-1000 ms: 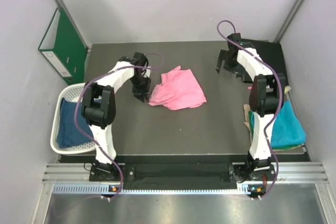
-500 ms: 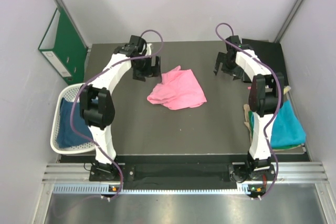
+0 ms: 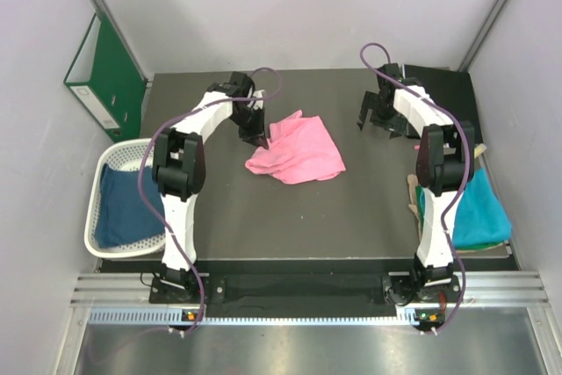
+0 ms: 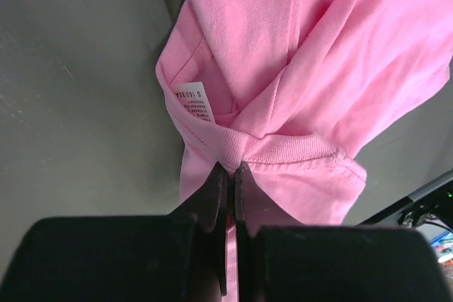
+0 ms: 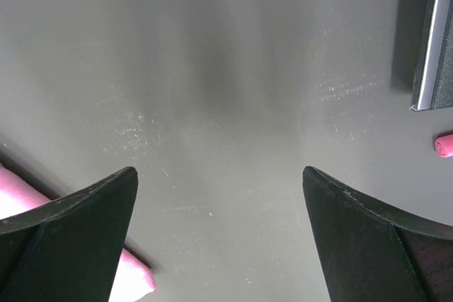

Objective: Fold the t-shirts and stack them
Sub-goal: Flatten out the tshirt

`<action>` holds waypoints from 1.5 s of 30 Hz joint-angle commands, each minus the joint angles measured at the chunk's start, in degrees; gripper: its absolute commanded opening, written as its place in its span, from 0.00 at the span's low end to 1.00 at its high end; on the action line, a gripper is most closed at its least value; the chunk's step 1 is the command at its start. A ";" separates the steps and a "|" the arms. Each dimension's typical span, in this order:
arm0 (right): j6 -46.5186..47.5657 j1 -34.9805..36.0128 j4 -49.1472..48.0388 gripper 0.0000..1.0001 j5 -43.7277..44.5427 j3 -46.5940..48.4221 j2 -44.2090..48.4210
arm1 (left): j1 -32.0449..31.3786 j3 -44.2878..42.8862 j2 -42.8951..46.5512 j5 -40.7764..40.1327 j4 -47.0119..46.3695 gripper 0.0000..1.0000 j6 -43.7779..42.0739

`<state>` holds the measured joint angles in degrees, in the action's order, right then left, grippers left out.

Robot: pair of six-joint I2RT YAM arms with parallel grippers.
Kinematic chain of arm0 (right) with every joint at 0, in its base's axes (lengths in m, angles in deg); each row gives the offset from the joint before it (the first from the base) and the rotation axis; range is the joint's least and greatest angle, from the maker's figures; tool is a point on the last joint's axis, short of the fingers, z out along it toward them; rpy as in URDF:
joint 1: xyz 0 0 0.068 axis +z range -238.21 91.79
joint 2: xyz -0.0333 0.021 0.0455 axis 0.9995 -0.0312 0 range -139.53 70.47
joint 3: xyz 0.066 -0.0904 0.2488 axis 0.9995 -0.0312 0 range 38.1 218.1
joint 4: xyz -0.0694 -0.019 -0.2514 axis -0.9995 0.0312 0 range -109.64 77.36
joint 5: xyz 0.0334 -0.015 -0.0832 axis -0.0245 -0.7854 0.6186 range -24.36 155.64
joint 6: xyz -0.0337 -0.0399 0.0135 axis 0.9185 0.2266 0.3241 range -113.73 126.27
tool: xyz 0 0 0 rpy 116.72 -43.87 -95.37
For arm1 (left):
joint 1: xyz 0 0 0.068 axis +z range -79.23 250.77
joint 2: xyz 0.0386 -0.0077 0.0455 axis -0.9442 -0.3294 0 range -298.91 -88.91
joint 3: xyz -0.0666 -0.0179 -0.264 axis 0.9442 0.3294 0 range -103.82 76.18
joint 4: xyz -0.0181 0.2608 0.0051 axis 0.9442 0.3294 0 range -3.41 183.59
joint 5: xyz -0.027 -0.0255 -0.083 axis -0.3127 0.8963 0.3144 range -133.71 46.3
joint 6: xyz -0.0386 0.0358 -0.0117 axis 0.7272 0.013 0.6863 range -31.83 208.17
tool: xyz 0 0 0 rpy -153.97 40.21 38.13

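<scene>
A crumpled bright pink t-shirt (image 3: pixel 303 151) lies in the middle of the dark table (image 3: pixel 351 217). My left gripper (image 3: pixel 261 140) is down at its back left edge. In the left wrist view that gripper (image 4: pixel 231 167) is shut on a fold of the pink t-shirt (image 4: pixel 283 68) at the ribbed collar, beside the white label. My right gripper (image 3: pixel 376 120) hangs open over bare table at the back right, apart from the shirt. Its wrist view shows the right gripper (image 5: pixel 219 171) with nothing between the jaws. The dark blue t-shirt (image 3: pixel 118 208) lies in the basket. The teal t-shirt (image 3: pixel 479 208) lies at the right edge.
A white lattice basket (image 3: pixel 90 226) stands on the table's left side. A green ring binder (image 3: pixel 105 72) leans on the left wall. A black flat thing (image 3: pixel 448 85) lies at the back right corner. Grey walls close in the back and sides.
The left gripper rose open to the back of the table, then came down at the pink shirt's back left edge and shut on the cloth. The right arm barely moved.
</scene>
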<state>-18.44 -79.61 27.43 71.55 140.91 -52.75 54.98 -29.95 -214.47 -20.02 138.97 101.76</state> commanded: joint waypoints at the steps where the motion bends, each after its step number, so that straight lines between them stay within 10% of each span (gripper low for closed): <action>1: -0.69 0.45 -1.28 1.00 0.24 0.38 3.86 | 0.15 -3.29 2.42 -0.38 1.67 0.00 -0.23; 12: -0.60 0.45 -1.80 1.00 0.15 -0.50 4.21 | 8.41 -26.92 11.91 -19.37 2.39 0.00 5.31; 29: -1.04 -0.08 -1.72 1.00 0.59 0.21 4.21 | -3.10 -37.14 13.32 8.57 -29.96 0.00 23.15; 38: -0.61 -0.16 -2.86 1.00 -0.72 -0.41 4.83 | -3.19 -21.79 19.97 15.26 -11.72 0.00 13.86; 45: 2.47 3.35 -5.50 1.00 -6.69 5.20 2.47 | -2.49 -0.49 37.30 -14.33 0.78 0.00 9.18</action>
<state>-18.07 -79.17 24.48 68.80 141.06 -52.20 51.81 -33.97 -188.94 -17.03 132.34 114.17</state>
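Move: The left hand already pinches the t-shirt near its upper left edge; the t-shirt's middle lies about 8 cm to its right, 2 cm back and a centimetre lower. The t-shirt's right corner is some 19 cm right and 6 cm back, while the laundry basket stands about 34 cm left and 13 cm back. From the open right hand, the t-shirt's middle is roughly 20 cm left, 8 cm back and 4 cm below. Still pinching the t-shirt, the left hand swings it up about 40 cm, then lowers it some 15 cm. ##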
